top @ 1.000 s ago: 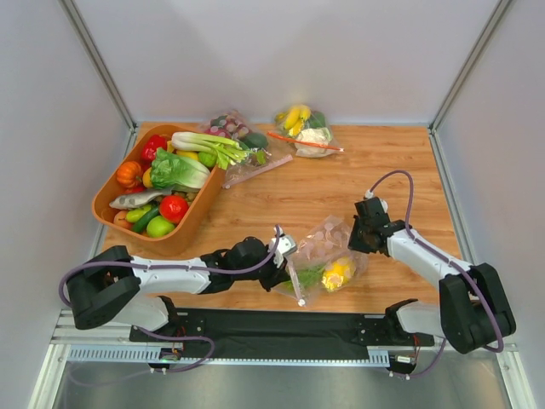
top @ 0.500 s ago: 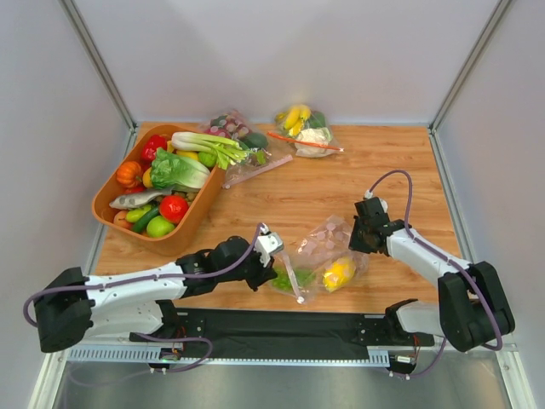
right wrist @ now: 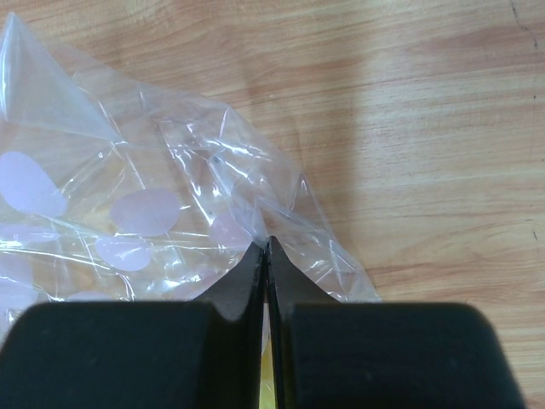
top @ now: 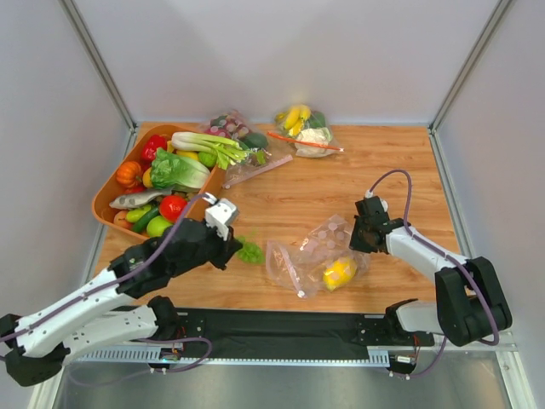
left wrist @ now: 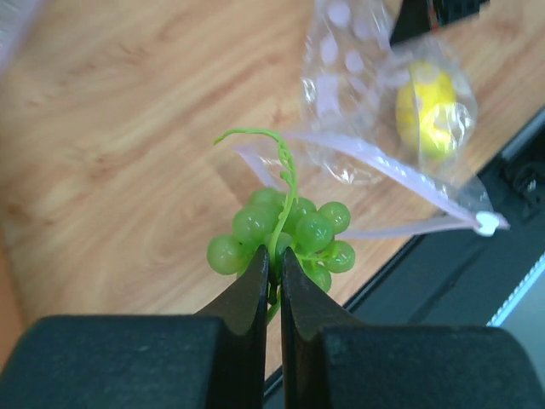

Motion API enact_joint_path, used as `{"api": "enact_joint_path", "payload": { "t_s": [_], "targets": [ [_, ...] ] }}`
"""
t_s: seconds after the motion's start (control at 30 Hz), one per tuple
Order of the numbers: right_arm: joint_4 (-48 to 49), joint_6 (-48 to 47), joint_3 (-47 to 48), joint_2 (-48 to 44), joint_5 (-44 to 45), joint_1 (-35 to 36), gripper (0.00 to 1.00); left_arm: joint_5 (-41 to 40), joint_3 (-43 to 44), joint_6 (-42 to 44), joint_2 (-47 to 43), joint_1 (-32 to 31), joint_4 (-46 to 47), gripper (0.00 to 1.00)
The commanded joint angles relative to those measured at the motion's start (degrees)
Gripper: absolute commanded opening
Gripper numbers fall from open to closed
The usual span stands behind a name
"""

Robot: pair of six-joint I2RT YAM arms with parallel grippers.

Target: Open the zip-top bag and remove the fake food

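The zip-top bag (top: pixel 311 256), clear with pink dots and a pink zip strip (left wrist: pixel 400 175), lies on the table near the front, its mouth open toward the left. A yellow lemon-like piece (top: pixel 338 273) (left wrist: pixel 430 106) sits inside it. My left gripper (top: pixel 232 247) (left wrist: pixel 274 256) is shut on the stem of the small bunch of green grapes (top: pixel 249 251) (left wrist: pixel 285 234), held above the wood, left of the bag. My right gripper (top: pixel 362 234) (right wrist: pixel 266 243) is shut on the bag's far plastic corner (right wrist: pixel 255 213). The long pale-green stalk (top: pixel 204 145) rests on the orange bin.
An orange bin (top: pixel 111 183) of fake vegetables stands at the back left. Two other clear bags, one with dark grapes (top: pixel 232 126) and one with banana and cauliflower (top: pixel 305 129), lie at the back. A black strip (top: pixel 281 328) runs along the table's near edge.
My left gripper drew the green grapes out of the bag's mouth and carried them left and back, toward the bin. The right gripper kept pinching the bag's corner.
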Motion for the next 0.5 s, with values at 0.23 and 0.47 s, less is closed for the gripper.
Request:
{"api": "enact_joint_path", "payload": {
  "t_s": [0.23, 0.47],
  "targets": [
    [1.8, -1.7, 2.5, 0.8, -0.4, -0.3, 0.00, -6.8, 21.1, 8.8, 1.2, 16.1, -12.1, 0.02],
    [1.9, -2.2, 2.1, 0.6, -0.5, -0.7, 0.00, -2.4, 30.7, 11.5, 6.3, 33.8, -14.0, 0.02]
  ]
}}
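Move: The left hand already holds the grapes by the stem, clear of the table, and is bound for the orange bin, whose middle lies about 21 cm ahead, 20 cm to its left and 12 cm lower. In the bin, the tomato is some 14 cm ahead and 17 cm left of this hand, the lettuce about 22 cm ahead and 16 cm left, both several centimetres below. From the right hand the bin is roughly 50 cm left and 12 cm ahead. Keeping its pinch on the stem, the left hand lifts the grapes about 13 cm, most of that early on, while it swings left and forward away from the zip-top bag. As the climb eases off it carries on left and forward, some 11 and 10 cm in all, towards the bin's near right-hand rim, the wrist turning about 30 degrees counter-clockwise and the fingers tipping up slightly. ##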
